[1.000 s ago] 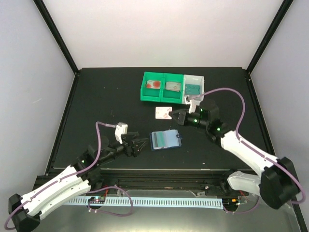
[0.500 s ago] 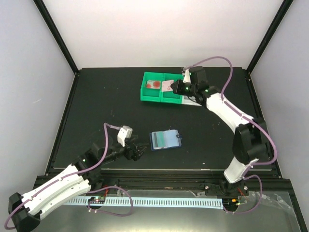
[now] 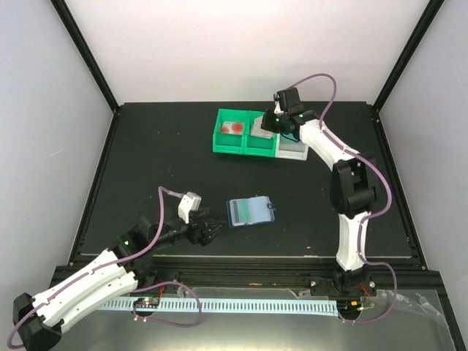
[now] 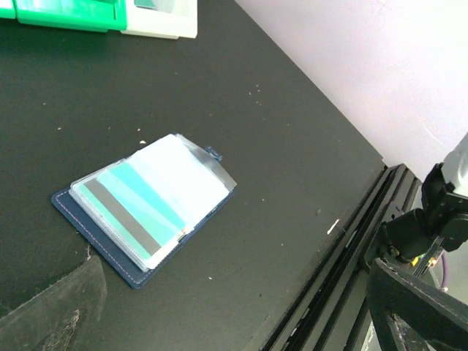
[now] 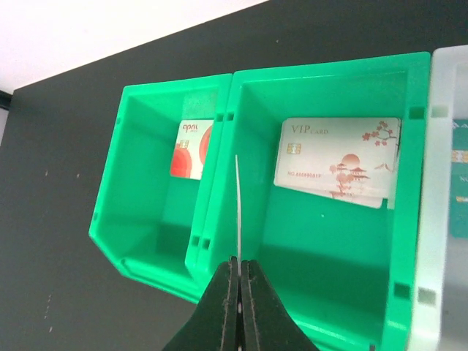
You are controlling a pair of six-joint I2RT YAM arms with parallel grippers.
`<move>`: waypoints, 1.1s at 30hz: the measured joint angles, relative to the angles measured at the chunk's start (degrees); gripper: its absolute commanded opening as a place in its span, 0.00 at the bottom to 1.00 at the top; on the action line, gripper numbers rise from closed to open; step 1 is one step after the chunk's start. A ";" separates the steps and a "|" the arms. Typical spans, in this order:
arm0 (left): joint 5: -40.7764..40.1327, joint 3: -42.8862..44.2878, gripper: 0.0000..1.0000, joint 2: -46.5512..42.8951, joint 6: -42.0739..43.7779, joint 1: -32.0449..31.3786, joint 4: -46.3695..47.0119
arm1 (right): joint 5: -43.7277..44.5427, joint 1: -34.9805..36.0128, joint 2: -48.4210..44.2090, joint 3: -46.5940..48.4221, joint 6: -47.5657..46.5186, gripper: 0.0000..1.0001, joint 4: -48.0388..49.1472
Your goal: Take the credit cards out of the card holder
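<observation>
The card holder [image 3: 251, 211] lies open on the black table, navy outside with clear pockets; a teal card [image 4: 131, 208] with a grey stripe shows inside the card holder [image 4: 172, 241]. My left gripper [image 3: 212, 232] stands open just left of it, touching nothing; one grey finger [image 4: 51, 307] shows at the lower left of the left wrist view. My right gripper [image 5: 239, 267] is shut on a thin pale credit card [image 5: 238, 205], seen edge-on, above the wall between the two green trays. From above, the right gripper [image 3: 269, 126] hovers over the trays at the back.
The left green tray [image 5: 139, 219] holds a red and white card [image 5: 191, 150]. The middle green tray [image 5: 329, 248] holds a white card with red pictures [image 5: 336, 164]. A white tray [image 5: 439, 219] to their right holds a teal card [image 5: 459, 190]. The table's rail [image 4: 351, 256] runs near the holder.
My right arm has swung from beside the holder back to the trays, carrying the card. The left gripper has shifted slightly toward the holder and stays open.
</observation>
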 measured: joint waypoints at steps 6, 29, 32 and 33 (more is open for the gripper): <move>0.07 0.04 0.99 -0.76 -0.61 0.07 -0.42 | -0.13 -0.07 8.00 8.68 0.39 0.01 -2.45; -2.56 2.93 0.99 -3.56 -4.68 0.07 -3.28 | -0.52 -2.38 21.86 21.16 4.98 0.05 -3.45; -2.91 2.93 0.99 -3.56 -5.07 0.07 -3.48 | -0.57 -2.93 22.67 22.16 4.98 0.06 -2.80; -2.97 2.93 0.99 -3.56 -5.25 0.07 -3.48 | -0.63 -3.10 22.91 22.32 5.01 0.07 -2.40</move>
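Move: The right gripper, shut on a credit card, has the cards lying in the middle green bin about 8 cm ahead of it, some 2 cm to its right and roughly 12 cm below. At about that depth, the left green bin is some 8 cm ahead and 10 cm to its left, and the white bin 7 cm ahead and 11 cm to its right. From the left gripper, those middle-bin cards lie roughly 43 cm ahead, 13 cm right and 11 cm lower. Take the right gripper forward and down together into the middle green bin, about 5 cm out and 7 cm down, fingers tipping slightly steeper. Then ease another 3 cm forward and a couple of centimetres right at nearly level height while opening the fingers just a crack to let go of the card. Meanwhile raise the wide-open left gripper some 3 cm. ##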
